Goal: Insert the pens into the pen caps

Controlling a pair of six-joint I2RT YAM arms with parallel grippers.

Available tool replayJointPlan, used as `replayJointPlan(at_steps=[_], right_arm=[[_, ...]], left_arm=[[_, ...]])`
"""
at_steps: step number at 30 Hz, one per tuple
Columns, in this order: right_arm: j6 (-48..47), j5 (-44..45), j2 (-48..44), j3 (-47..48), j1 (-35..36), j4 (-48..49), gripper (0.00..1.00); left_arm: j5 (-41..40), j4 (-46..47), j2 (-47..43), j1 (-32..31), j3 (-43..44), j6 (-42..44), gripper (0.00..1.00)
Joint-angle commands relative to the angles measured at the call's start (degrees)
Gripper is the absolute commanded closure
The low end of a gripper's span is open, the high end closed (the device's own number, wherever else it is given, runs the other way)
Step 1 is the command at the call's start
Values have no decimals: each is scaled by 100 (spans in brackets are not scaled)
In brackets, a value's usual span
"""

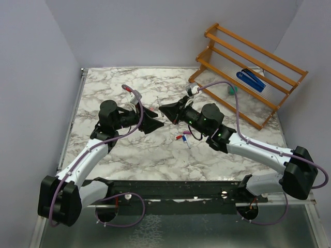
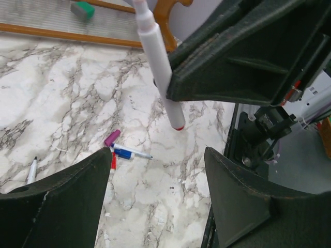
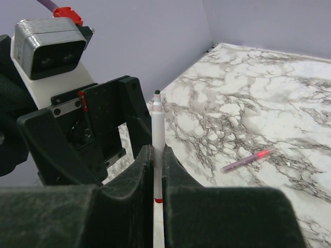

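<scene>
My right gripper (image 3: 158,150) is shut on a thin white pen (image 3: 158,129), held upright with a red band low between the jaws. Seen from the left wrist, that pen (image 2: 160,62) hangs red end down from the right gripper's fingers (image 2: 232,62). My left gripper (image 2: 158,155) is open and empty, facing the right gripper (image 1: 164,110) closely above mid-table. On the marble lie a pink cap (image 2: 111,137), a blue cap (image 2: 123,153) beside a thin white pen (image 2: 138,153), and a red piece (image 2: 113,161) partly hidden by my left finger. This cluster (image 1: 182,138) lies below the right gripper.
A wooden rack (image 1: 248,72) stands at the back right with a blue stapler-like object (image 1: 251,80) and a small green block (image 2: 83,9). A pink pen (image 3: 247,160) lies on the marble. Another pen (image 2: 31,170) lies at the left wrist view's left edge.
</scene>
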Motion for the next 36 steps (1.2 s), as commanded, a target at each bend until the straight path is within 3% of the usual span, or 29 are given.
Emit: replayJointPlan(at_steps=[1, 9, 16, 25, 27, 29, 36], right_arm=[[139, -385, 64, -119, -7, 273, 100], [231, -586, 195, -145, -5, 396, 100], [258, -572, 178, -214, -5, 510, 99], [256, -592, 234, -190, -5, 515, 99], [258, -588, 245, -194, -5, 503, 99], [258, -576, 247, -209, -5, 497, 100], [258, -458, 198, -246, -5, 417, 100]], left_arm=[[-613, 653, -11, -13, -103, -342, 28], [-348, 1595, 193, -13, -141, -954, 32], [-166, 1772, 327, -60, -124, -1127, 42], [-249, 1826, 412, -110, -121, -1152, 71], [-287, 1839, 414, -110, -132, -1152, 82], [-331, 1839, 402, -114, -154, -1161, 99], [-516, 1839, 279, -105, -258, -1143, 100]])
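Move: The upright white pen, held in the right fingers, has its middle about 2 cm ahead of the open left hand, 2 cm to its right and 5 cm above; from the right hand it is 1 cm up. On the table some 24 cm below the left hand, the red cap lies 3 cm ahead and 8 cm right, the purple cap 5 cm ahead and 12 cm right. Left hand rises about 2 cm and eases forward, then pinches the pen's lower end; right keeps its hold. ##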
